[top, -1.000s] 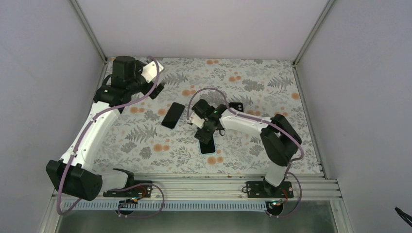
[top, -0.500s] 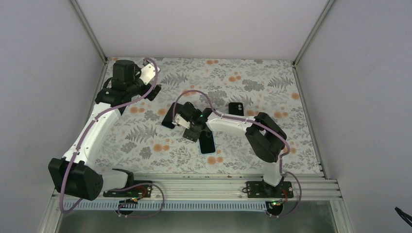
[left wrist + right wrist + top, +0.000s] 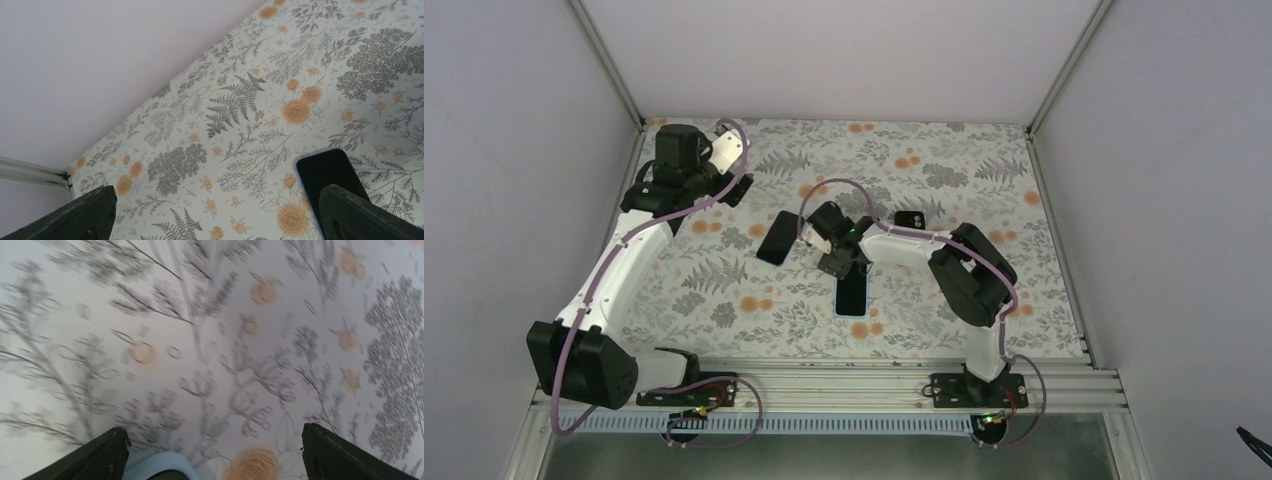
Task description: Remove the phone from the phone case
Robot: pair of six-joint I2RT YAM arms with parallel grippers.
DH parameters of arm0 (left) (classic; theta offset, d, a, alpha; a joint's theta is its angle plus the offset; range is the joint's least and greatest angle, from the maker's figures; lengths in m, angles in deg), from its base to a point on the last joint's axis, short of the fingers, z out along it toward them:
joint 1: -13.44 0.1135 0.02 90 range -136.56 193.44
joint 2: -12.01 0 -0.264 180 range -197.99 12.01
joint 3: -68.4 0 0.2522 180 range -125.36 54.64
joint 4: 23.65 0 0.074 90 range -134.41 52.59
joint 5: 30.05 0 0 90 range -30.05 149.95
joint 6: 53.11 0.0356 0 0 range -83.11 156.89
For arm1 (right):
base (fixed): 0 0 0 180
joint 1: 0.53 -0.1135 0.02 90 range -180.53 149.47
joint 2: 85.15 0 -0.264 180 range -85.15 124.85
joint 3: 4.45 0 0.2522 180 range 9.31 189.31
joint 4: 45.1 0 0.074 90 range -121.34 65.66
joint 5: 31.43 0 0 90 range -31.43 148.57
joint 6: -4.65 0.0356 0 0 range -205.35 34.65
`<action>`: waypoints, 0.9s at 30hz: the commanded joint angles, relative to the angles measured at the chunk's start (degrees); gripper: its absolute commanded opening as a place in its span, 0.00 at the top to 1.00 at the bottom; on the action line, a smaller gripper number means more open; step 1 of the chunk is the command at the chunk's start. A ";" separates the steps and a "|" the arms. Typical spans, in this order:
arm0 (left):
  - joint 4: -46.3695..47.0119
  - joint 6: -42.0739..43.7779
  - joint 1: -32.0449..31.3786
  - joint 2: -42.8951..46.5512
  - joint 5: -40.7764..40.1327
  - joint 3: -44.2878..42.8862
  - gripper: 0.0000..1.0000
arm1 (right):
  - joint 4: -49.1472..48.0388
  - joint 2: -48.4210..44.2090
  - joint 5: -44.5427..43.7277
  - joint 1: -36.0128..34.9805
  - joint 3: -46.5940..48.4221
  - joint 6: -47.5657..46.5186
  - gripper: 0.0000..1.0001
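Observation:
A phone in a light blue case [image 3: 852,296] lies screen up on the floral table near its middle. Only the case's blue corner [image 3: 159,465] shows in the blurred right wrist view. My right gripper [image 3: 840,266] hovers just over the far end of the cased phone, jaws open and empty [image 3: 215,460]. A bare black phone [image 3: 780,237] lies to the left of it and also shows in the left wrist view [image 3: 327,175]. My left gripper [image 3: 738,188] is open and empty [image 3: 220,220] at the far left, behind the black phone.
A small black object [image 3: 911,219] lies behind the right arm. The table cover [image 3: 984,200] is a floral sheet, walled at the back and both sides. A metal rail [image 3: 854,375] runs along the near edge.
My right gripper swung left toward the black phone, then back over the far end of the cased phone. The left arm shifted slightly. Both phones stayed put.

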State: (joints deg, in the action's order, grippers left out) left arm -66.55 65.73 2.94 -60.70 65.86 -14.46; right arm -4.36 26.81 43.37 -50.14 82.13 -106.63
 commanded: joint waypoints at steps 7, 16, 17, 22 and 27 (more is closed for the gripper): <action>0.32 -0.28 0.79 -1.14 2.62 0.17 0.00 | 2.55 -7.69 0.85 6.96 -11.42 -3.85 0.16; 0.72 -0.32 0.90 -1.05 4.31 1.51 0.00 | 7.57 -18.66 4.01 7.45 -19.59 -3.82 0.15; 0.74 -0.24 0.92 -1.04 4.35 1.45 0.00 | 8.02 -20.18 4.11 7.54 -19.87 -4.01 0.15; -0.24 0.14 0.94 -0.86 5.13 0.09 0.00 | 15.34 -26.52 12.30 7.54 -18.54 -8.96 0.12; -1.08 0.09 1.10 -1.38 5.69 -0.90 0.00 | 23.02 -26.91 20.10 6.58 -18.64 -13.97 0.07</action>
State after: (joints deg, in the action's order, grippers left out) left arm -66.79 65.81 3.59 -61.97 69.75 -13.41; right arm 10.52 -0.38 55.32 -42.84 63.05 -115.09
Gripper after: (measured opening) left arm 0.998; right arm 0.898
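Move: The phone in the light-blue case lies lengthwise just behind the right gripper, its middle about 6 cm back and 2 cm below, its far left corner between the open fingers. The bare phone lies some 16 cm to the gripper's left and 6 cm farther out; the black case is about 14 cm to its right and 5 cm farther out. From the left gripper the blue-cased phone is roughly 27 cm right, 12 cm back and 26 cm below. Keep the right gripper low and open and sweep it about 11 cm to the right, soon curving back towards the base some 9 cm. Let the rear-left finger go on pushing along the left edge of the light-blue case near its far end, swinging that end rightwards, then lift the hand off it while the fingers tip slightly back towards the base. ##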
